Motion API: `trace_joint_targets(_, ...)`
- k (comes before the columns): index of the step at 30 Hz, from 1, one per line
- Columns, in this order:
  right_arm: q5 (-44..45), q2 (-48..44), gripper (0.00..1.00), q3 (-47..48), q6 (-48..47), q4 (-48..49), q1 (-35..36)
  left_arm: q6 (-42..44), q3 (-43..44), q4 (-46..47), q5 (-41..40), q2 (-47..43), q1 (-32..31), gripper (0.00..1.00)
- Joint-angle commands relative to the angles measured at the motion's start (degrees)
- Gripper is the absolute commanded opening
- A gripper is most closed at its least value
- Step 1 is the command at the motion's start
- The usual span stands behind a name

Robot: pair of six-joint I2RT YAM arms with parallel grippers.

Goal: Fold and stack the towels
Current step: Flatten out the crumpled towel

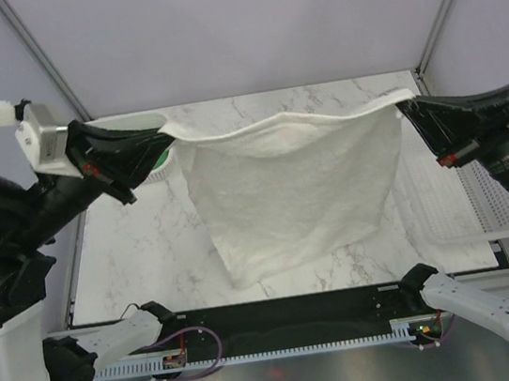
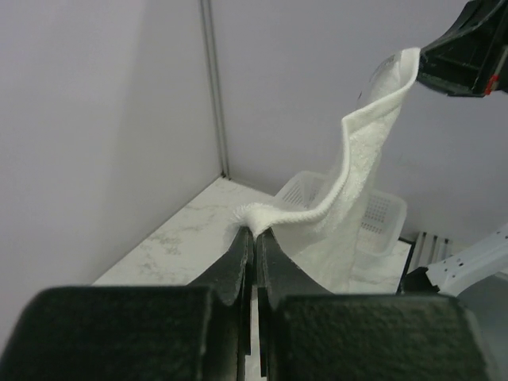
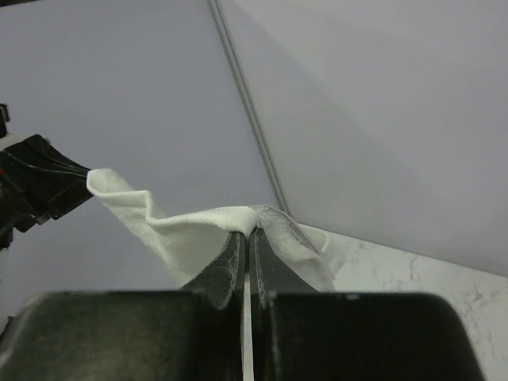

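Observation:
A white fluffy towel point(image 1: 288, 190) hangs spread in the air between both arms, its lower edge resting on the marble table point(image 1: 131, 255). My left gripper point(image 1: 168, 132) is shut on the towel's upper left corner point(image 2: 262, 214), fingers pinched together under the hem. My right gripper point(image 1: 402, 106) is shut on the upper right corner point(image 3: 238, 216). The top hem sags slightly between the two grips. A sliver of green point(image 1: 163, 158), perhaps another towel, peeks out behind the left gripper; most of it is hidden.
A white mesh basket point(image 1: 446, 206) stands at the table's right side, also visible past the towel in the left wrist view as the basket point(image 2: 385, 213). Grey walls close the back and sides. The arm bases point(image 1: 292, 323) line the near edge.

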Motion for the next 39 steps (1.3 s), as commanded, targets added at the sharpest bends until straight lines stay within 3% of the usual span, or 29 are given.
trace_joint_targets(1, -6.00, -6.15, 0.00, -1.87, 3.62, 9.73, -0.27, -8.29, -7.38, 16.76, 7.70, -8.72, 0.06, 0.02)
trace_joint_targets(3, -4.69, -5.99, 0.00, 0.83, 5.11, 12.89, -0.19, -12.23, -10.23, 28.15, 7.90, -11.61, 0.06, 0.02)
trace_joint_targets(6, -3.71, -3.01, 0.00, 6.71, 6.78, 17.73, -0.19, -16.81, -9.81, 34.80, 7.54, -9.80, 0.14, 0.02)
trace_joint_targets(11, -4.77, 3.50, 0.00, 16.14, 8.72, 19.41, -0.19, -21.39, 1.09, 34.55, 10.18, -3.99, 0.14, 0.02)
trace_joint_targets(19, -1.44, 4.21, 0.00, 15.27, 5.12, 20.37, -0.27, -18.85, 7.95, 32.53, 8.08, -0.12, 0.14, 0.02)
trace_joint_targets(27, -0.55, 8.07, 0.00, 20.79, 2.30, 22.13, -0.27, -15.59, 9.62, 32.07, 7.63, 3.05, 0.14, 0.02)
trace_joint_targets(39, -3.19, 2.37, 0.00, 16.16, 14.26, 29.43, -1.15, -23.94, 11.30, 38.33, 8.86, -0.20, 0.23, 0.02)
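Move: Both hands already hold the white towel by its upper corners, high above the table and some 29 cm apart. The towel's middle hangs about 14 cm to the left hand's right and 18 cm below it, 2 cm nearer the base; from the right hand it is 14 cm left, equally low and 2 cm back. The left basket, with the green towel, stands roughly 30 cm ahead and 29 cm left of the left hand, 56 cm below; the empty right basket is 7 cm ahead and 31 cm right of the right hand, just as low. Keeping their pinch on the white towel's corners, both hands sweep quickly back towards the base by some 9 cm and climb as they go, drawing a few centimetres apart so that the upper edge is pulled out between them. They then keep rising more slowly, to about 15 cm in all, while easing a couple of centimetres forward and finally back again, the wrists having tipped the fingertips upward by roughly 30 degrees, mostly in the early sweep. ##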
